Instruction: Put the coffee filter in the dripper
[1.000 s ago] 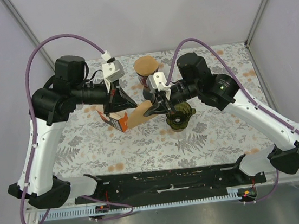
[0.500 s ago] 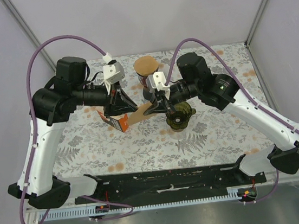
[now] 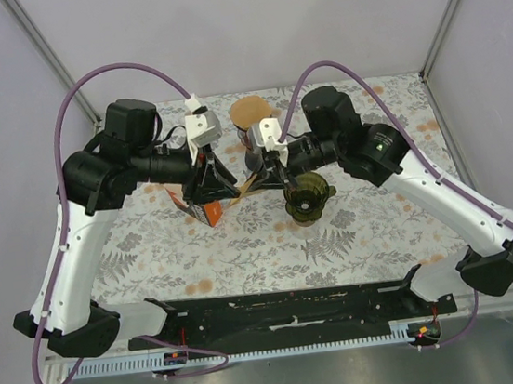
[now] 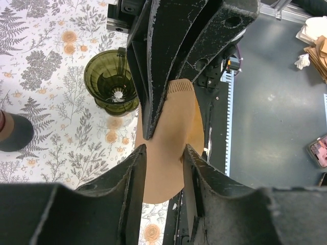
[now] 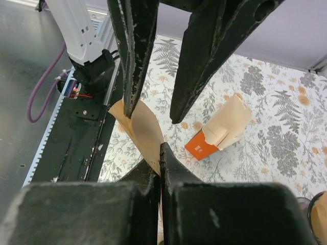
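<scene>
The brown paper coffee filter hangs in the air between my two grippers, above the table. My right gripper is shut on its ribbed edge. My left gripper is open; its jaws stand apart on either side of the filter, and in the right wrist view one left fingertip touches the paper while the other is clear of it. The dark green glass dripper stands upright on the table just right of and below the filter, also visible as the dripper.
An orange box of filters lies on the flowered cloth under my left gripper, seen as the box. A dark cup with a brown lid stands behind the grippers. The black rail runs along the near edge.
My left gripper's jaws have opened off the filter. It has shifted slightly toward the front and the right one slightly toward the back, and the filter now hangs from the right gripper alone.
</scene>
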Available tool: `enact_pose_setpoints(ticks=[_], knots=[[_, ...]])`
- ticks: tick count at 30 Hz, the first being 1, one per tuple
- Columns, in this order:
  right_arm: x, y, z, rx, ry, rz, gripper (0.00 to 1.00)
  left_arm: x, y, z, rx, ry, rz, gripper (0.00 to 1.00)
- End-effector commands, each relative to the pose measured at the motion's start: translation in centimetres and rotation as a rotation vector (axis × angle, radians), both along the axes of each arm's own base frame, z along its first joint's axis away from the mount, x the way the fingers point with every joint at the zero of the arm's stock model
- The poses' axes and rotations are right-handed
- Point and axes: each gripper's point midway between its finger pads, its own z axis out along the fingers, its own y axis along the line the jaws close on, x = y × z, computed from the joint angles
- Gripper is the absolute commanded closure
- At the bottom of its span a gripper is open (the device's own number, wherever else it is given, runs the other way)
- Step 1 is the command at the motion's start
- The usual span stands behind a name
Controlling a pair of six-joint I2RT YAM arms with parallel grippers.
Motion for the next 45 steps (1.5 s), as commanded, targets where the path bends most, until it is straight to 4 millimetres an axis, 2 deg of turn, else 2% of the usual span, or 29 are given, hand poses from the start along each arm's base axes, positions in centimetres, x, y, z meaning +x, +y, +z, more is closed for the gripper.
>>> enact_pose_setpoints(ticks=[1, 6, 11, 16, 18, 20, 21, 23, 25, 27, 28, 32, 35, 36, 38, 42, 45], knots=[[1.0, 0.3, 1.5, 0.017, -0.025, -0.05, 1.0, 0.4, 0.2, 1.5, -0.014, -0.087, 0.023, 0.58], [1.0, 0.4, 1.5, 0.013, -0.009, -0.054, 1.0, 2.1, 0.8, 0.9, 0.031, -0.122, 0.107, 0.58], [1.1, 0.5, 2.0, 0.022, -0.005, -0.055, 1.0, 2.8, 0.8, 0.2, 0.047, -0.118, 0.133, 0.66], [1.6, 0.7, 1.6, 0.0, 0.016, -0.08, 1.0, 2.1, 0.6, 2.0, 0.003, -0.154, 0.096, 0.56], [1.6, 0.8, 1.7, -0.002, 0.024, -0.072, 1.0, 2.2, 0.6, 1.6, 0.012, -0.146, 0.099, 0.63], [1.3, 0.9, 1.8, 0.002, 0.03, -0.055, 1.0, 2.2, 0.6, 0.9, 0.026, -0.128, 0.101, 0.77], [1.2, 0.9, 1.9, 0.005, 0.03, -0.048, 1.0, 2.3, 0.6, 0.7, 0.03, -0.124, 0.102, 0.8], [1.2, 0.9, 2.0, 0.006, 0.029, -0.047, 1.0, 2.3, 0.7, 0.8, 0.03, -0.128, 0.102, 0.86], [1.1, 0.8, 2.0, 0.005, 0.029, -0.046, 1.0, 2.3, 0.8, 0.9, 0.032, -0.136, 0.108, 0.97], [1.3, 0.8, 2.0, 0.005, 0.025, -0.051, 1.0, 2.4, 0.9, 1.2, 0.033, -0.142, 0.122, 0.98], [1.5, 0.8, 2.0, 0.003, 0.022, -0.064, 0.97, 2.8, 1.0, 1.2, 0.035, -0.141, 0.144, 0.98], [3.7, 0.4, 2.7, 0.016, 0.014, -0.194, 0.53, 4.7, 1.4, 1.6, 0.036, -0.129, 0.279, 0.98], [6.8, -0.5, 4.0, 0.055, 0.001, -0.381, 0.35, 6.7, 2.0, 1.8, 0.036, -0.12, 0.409, 0.98], [8.3, -1.0, 4.6, 0.075, -0.015, -0.478, 0.28, 7.5, 2.5, 1.8, 0.036, -0.112, 0.464, 0.98], [10.3, -2.1, 5.8, 0.119, -0.014, -0.623, 0.26, 9.2, 3.4, 1.6, 0.035, -0.081, 0.572, 0.98], [11.4, -2.7, 8.1, 0.222, 0.037, -0.748, 0.28, 11.2, 4.7, 1.5, 0.005, -0.012, 0.702, 0.98], [10.9, -1.1, 8.6, 0.297, 0.087, -0.767, 0.3, 12.7, 6.0, 2.1, -0.043, 0.045, 0.819, 0.98]])
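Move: The filter is pinched in the right hand, its middle about 2 cm to that hand's left. Seen from the left hand's half-open fingers, the filter lies roughly 2 cm to the right and a touch lower. From the left hand, the green dripper stands some 10 cm ahead, 14 right and 30 below; the orange box 13 ahead, 15 left, 35 down; the filled dripper about 27 ahead, 3 right and 21 below. The left fingers shut on the filter's free edge while the right still grips it, both hands first easing about 2 cm forward. Then the right fingers open wide and let go, and both hands swing forward to some 10 cm in all. The left also drifts 4 cm left, turning about 35 degrees counter-clockwise, as the emptied right turns as far clockwise and rises slightly. ##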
